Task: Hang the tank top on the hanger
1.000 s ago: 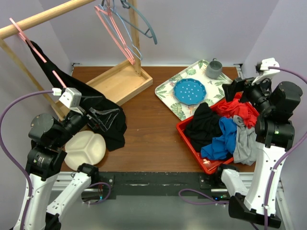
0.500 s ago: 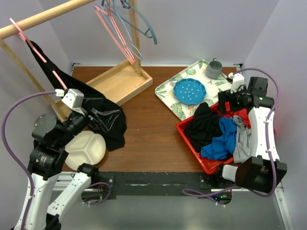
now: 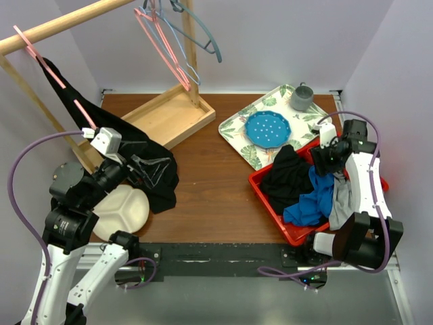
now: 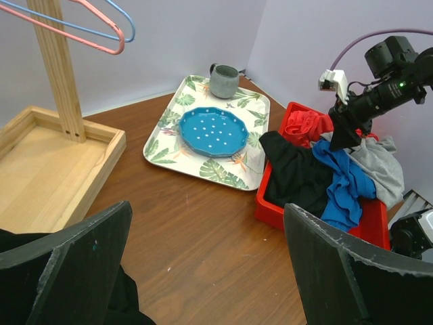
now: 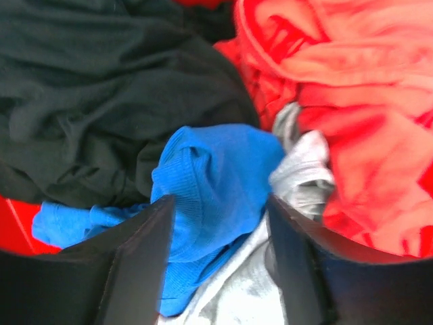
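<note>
The blue tank top (image 3: 312, 196) lies crumpled in the red bin (image 3: 270, 193), between a black garment and grey and red clothes. It also shows in the left wrist view (image 4: 345, 186). My right gripper (image 3: 325, 160) is down in the bin. In the right wrist view (image 5: 218, 223) it is open, and its fingers (image 5: 135, 271) straddle a bulge of the blue fabric (image 5: 216, 176). The pink hanger (image 3: 162, 51) hangs on the wooden rack at the back; its end shows in the left wrist view (image 4: 120, 42). My left gripper (image 3: 143, 168) is open and empty (image 4: 210, 271) above the table, beside a black garment.
A grey-blue hanger (image 3: 203, 40) hangs beside the pink one. Another pink hanger (image 3: 30, 44) on the rail holds a black garment (image 3: 135, 152) that drapes onto the table. A wooden tray base (image 3: 159, 118), a leaf-print tray (image 3: 237, 128) with a blue plate and grey mug, and a white divided dish (image 3: 122, 210) stand around.
My right arm has swung down from a raised pose into the red bin, over the blue tank top. My left arm has barely shifted.
</note>
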Motion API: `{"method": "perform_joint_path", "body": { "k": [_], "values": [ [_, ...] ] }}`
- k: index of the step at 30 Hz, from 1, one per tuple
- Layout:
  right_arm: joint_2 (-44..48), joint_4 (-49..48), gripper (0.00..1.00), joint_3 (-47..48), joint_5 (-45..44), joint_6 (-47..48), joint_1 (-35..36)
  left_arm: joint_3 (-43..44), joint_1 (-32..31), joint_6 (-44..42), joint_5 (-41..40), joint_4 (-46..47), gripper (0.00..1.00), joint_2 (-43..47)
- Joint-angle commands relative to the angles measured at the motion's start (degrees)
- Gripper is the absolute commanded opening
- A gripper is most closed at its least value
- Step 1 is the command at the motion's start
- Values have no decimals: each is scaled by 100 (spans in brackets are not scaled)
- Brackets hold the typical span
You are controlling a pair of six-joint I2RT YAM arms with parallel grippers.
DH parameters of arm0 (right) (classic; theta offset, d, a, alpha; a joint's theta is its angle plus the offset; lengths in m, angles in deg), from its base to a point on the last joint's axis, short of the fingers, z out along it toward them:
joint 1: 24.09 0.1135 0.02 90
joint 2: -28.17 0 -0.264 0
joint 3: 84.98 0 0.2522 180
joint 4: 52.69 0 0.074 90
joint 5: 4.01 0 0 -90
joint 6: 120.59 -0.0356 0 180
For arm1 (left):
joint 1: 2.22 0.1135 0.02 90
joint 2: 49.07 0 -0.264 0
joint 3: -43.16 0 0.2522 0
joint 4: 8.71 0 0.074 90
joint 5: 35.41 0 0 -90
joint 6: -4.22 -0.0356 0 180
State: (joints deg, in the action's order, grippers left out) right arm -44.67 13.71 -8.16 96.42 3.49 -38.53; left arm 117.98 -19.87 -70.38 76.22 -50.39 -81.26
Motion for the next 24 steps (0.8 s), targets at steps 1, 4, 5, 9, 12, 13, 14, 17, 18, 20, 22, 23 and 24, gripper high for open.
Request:
{"method": "perform_joint_path", "body": {
  "k": [1,4,5,9,12,13,14,17,18,20,22,23,24],
  "values": [
    [-117,316,47,-93,186,291,-15,-15,-19,-63,-36,138,100,37],
    [-38,422,19,12,389,362,-7,-6,-19,-63,-27,138,100,11],
    [-29,492,15,143,459,362,-7,-6,-19,-63,-18,147,100,2],
    [-11,738,0,635,800,406,2,11,-19,-37,-9,156,100,-25],
    [138,853,0,1241,1195,310,2,20,-19,-28,-27,156,100,-16],
    [164,905,0,1443,1311,283,-6,20,-19,-19,-36,147,100,-16],
    [165,1036,0,1889,1451,239,-7,20,-19,-19,-36,155,100,-16],
    [174,1379,0,2934,2013,99,2,20,-19,16,-10,182,100,-34],
    [165,1424,0,3192,2137,-32,28,3,-19,25,25,191,100,-34],
    [121,1565,0,3962,2506,-156,55,-15,-19,51,61,252,100,-60],
    [-37,1617,0,4492,2830,-384,99,-59,-19,130,87,348,100,-95],
    [-98,1652,0,5017,2954,-472,116,-76,-19,200,96,384,100,-112],
    [-203,1653,0,5275,3060,-673,134,-103,-19,227,61,410,100,-130]
  ]
}}
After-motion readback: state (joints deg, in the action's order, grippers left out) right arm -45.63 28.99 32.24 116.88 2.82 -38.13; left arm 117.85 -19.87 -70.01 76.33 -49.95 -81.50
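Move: The blue tank top's upper fold is right between the right gripper's open fingers; its middle lies about 6 cm back, 4 cm left and 4 cm below. At much the same depth, the black cloth is some 12 cm left and 1 cm ahead, the red cloth 5 cm ahead and 5 cm right, the grey cloth 7 cm back and 7 cm right. From the left gripper the blue tank top is about 43 cm right, 3 cm ahead and 30 cm below. Dip the right gripper a centimetre or so, easing slightly back, while shutting its half-open fingers to pinch the top fold of the blue tank top. Then pull it steeply up out of the red bin, some 23 cm, drifting left and a little forward, and swing the fingers from steeply down towards forward by nearly 30 degrees. ##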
